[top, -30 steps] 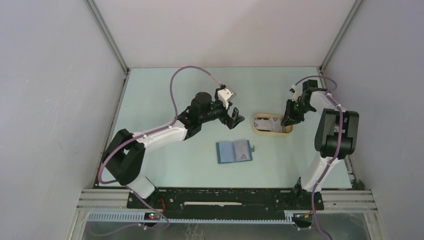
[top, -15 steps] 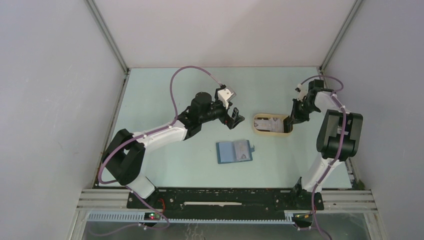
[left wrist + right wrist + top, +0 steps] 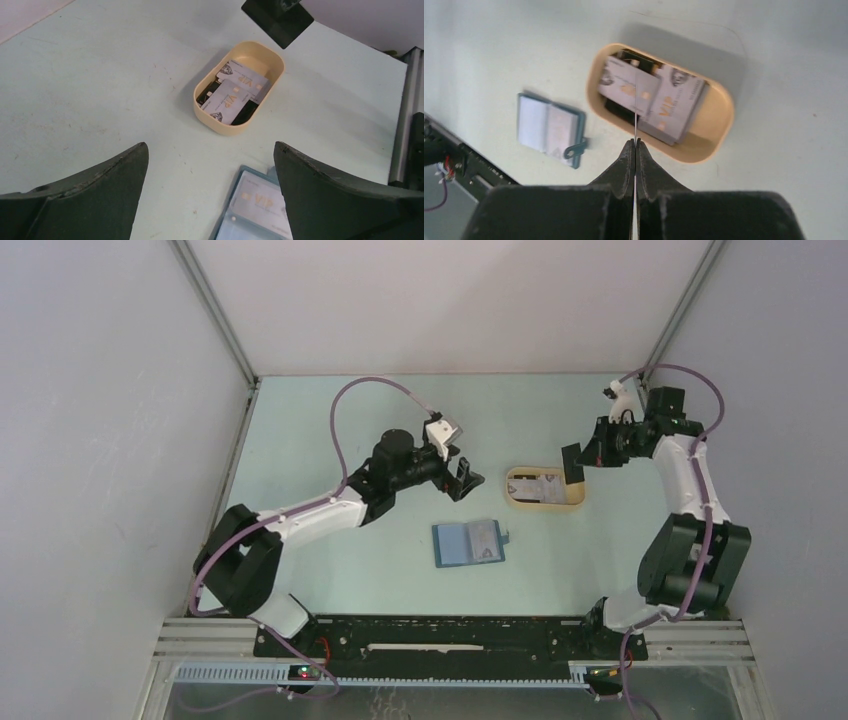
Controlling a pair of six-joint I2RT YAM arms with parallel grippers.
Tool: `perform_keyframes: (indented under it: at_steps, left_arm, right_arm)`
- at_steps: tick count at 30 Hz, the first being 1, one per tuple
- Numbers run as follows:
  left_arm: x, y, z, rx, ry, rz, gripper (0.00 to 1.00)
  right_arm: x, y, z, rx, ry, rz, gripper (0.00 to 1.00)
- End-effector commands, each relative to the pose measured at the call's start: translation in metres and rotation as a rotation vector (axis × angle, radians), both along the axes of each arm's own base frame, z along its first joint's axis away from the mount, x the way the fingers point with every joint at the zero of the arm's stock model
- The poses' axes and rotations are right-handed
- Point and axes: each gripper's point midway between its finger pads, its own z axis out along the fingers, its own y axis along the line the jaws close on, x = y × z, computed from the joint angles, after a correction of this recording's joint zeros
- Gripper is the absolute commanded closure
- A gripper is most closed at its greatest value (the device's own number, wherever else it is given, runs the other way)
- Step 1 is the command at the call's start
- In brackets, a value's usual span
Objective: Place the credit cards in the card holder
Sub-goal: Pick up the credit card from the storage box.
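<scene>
The teal-blue card holder (image 3: pixel 470 543) lies open on the table, a pale card showing in its right pocket (image 3: pixel 257 200). Several whitish credit cards (image 3: pixel 540 486) lie in the beige oval tray (image 3: pixel 545 503). My right gripper (image 3: pixel 582 455) hangs above the tray's right end, shut on one credit card (image 3: pixel 572 462). In the right wrist view that card (image 3: pixel 635 100) shows edge-on as a thin line running out from the gripper (image 3: pixel 635 141) over the tray (image 3: pixel 719 135). My left gripper (image 3: pixel 470 480) hovers open left of the tray, nothing between its fingers (image 3: pixel 120 170).
White walls with metal rails enclose the pale green table on three sides. The arm bases and a black rail run along the near edge. The holder's snap tab (image 3: pixel 575 149) sticks out toward the tray side.
The right gripper closed on a card in the tray and rose up and back with it, the arm stretching out. The left arm shifted slightly left, still open.
</scene>
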Motion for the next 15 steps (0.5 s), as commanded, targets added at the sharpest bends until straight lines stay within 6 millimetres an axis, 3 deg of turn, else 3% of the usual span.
perform_keyframes:
  at_steps: [1, 9, 15]
  left_arm:
    - [-0.011, 0.014, 0.043, -0.145, -0.039, -0.007, 0.00]
    - [-0.061, 0.025, 0.050, -0.356, 0.103, -0.099, 0.00]
    - [-0.097, 0.040, 0.055, -0.627, 0.260, -0.140, 0.07]
  right_arm:
    - [-0.022, 0.041, 0.037, 0.154, -0.140, 0.197, 1.00]
    - [-0.058, 0.107, 0.068, 0.486, -0.199, 0.418, 1.00]
    - [-0.077, 0.149, 0.069, 0.687, -0.106, 0.582, 1.00]
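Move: The right hand already holds a black credit card some 13 cm above the table; the card holder lies about 24 cm to its left, 13 cm back and 13 cm below. The storage box is level with the right hand, 5 cm to its left and 11 cm below. From the open left hand, the card holder lies about 8 cm back, neither left nor right, and 17 cm below, with the storage box 3 cm ahead, 19 cm to the right and 15 cm below. The right hand keeps the black card pinched in its shut fingers and carries it about 12 cm left, 6 cm back and 5 cm up, across over the storage box towards the card holder, while the wrist turns counter-clockwise and its left side rises until the fingers point left and nearly level. Meanwhile the left hand, still open and touching nothing, draws back some 7 cm and a little left towards above the card holder, rising and then sinking again, with its wrist turning about 25 degrees so the fingers come up to level. ##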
